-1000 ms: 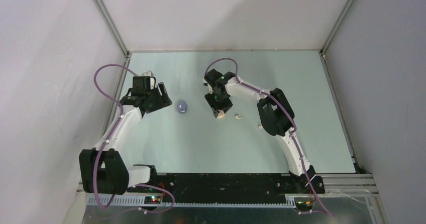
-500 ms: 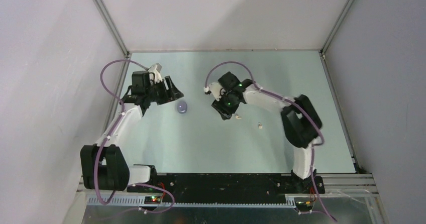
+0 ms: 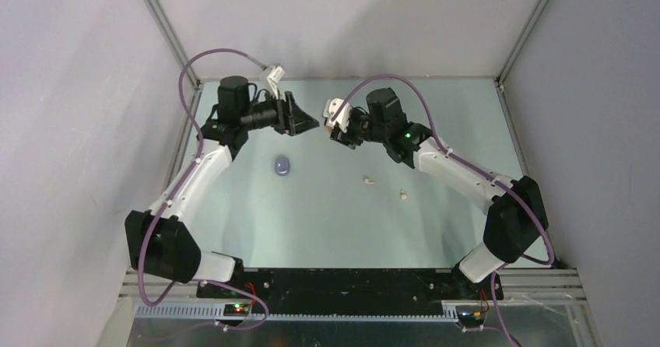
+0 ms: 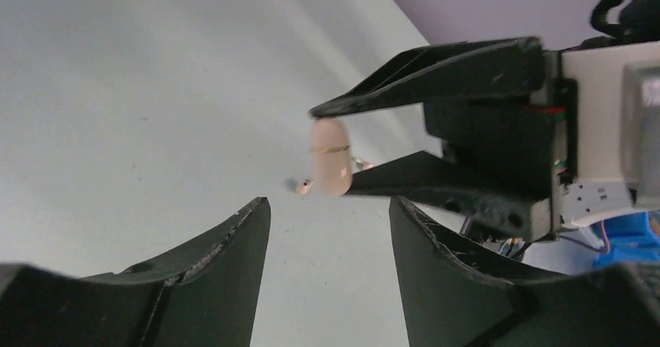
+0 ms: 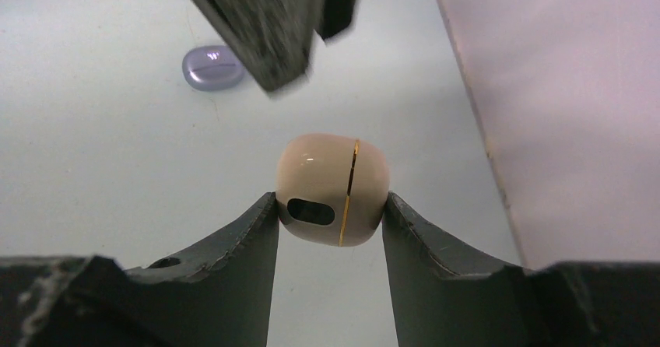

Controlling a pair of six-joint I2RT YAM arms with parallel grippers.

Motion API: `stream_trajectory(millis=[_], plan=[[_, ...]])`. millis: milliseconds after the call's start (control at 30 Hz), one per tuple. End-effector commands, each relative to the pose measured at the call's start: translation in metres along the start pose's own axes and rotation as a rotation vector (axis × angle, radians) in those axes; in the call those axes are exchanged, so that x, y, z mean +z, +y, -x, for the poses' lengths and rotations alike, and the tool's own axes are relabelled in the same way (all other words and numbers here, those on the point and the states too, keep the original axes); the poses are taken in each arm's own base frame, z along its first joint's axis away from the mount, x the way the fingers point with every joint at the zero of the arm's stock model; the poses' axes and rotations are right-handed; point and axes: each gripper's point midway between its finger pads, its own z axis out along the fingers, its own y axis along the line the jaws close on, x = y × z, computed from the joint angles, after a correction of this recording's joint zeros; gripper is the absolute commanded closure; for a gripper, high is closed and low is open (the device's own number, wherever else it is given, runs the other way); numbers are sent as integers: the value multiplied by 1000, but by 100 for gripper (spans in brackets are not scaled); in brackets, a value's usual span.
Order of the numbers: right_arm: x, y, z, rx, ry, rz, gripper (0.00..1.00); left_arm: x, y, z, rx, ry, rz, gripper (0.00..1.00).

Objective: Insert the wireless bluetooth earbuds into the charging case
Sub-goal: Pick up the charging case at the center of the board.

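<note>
The charging case (image 5: 333,187) is beige with a gold seam and a dark oval slot. My right gripper (image 5: 328,199) is shut on it, raised above the table at the back middle (image 3: 333,123). My left gripper (image 3: 311,123) faces it tip to tip, and its jaws (image 4: 327,207) stand open with nothing between them. In the left wrist view the case (image 4: 329,158) shows at the right gripper's fingertips, a short way ahead. Two small white earbuds (image 3: 368,180) (image 3: 403,195) lie on the table below the right arm. Both earbuds show beyond the case.
A lavender oval pod (image 3: 282,165), about the case's size and closed, lies on the pale green table (image 3: 327,222) under the left arm; it also appears in the right wrist view (image 5: 212,67). Grey walls with metal posts (image 3: 167,32) enclose the table.
Both arms rose and swung toward the back middle until their grippers face each other. The right one carried the case up from near the earbuds. The left jaws narrowed somewhat.
</note>
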Motion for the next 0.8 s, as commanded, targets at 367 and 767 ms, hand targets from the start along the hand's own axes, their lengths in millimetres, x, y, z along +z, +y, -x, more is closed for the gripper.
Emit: stream_trajectory(millis=[367, 767], plan=[[-16, -8, 83, -176, -230, -76, 82, 24, -6, 4, 162, 41, 105, 45], [-16, -6, 89, -195, -237, -86, 82, 33, -26, -9, 189, 95, -37, 71]])
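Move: The charging case, already pinched in the right fingertips, is about 7 cm to the right of the open left gripper, 1 cm ahead and some 4 cm below it. On the table, some 26 cm below that gripper, the purple case is 9 cm left and 3 cm ahead, the nearer earbud 14 cm right and 1 cm back. From the right hand, the left gripper is 7 cm left, 1 cm back and 4 cm up. Bring the left gripper about 4 cm to the right and slightly down onto the charging case, rolling it just under 10 degrees, and narrow its wide-open fingers until the tips pinch the case from both sides. Meanwhile raise the right hand some 3 cm and carry it nearly as far left, drawing back a little and tipping its fingers up slightly; keep its grip on the case. ##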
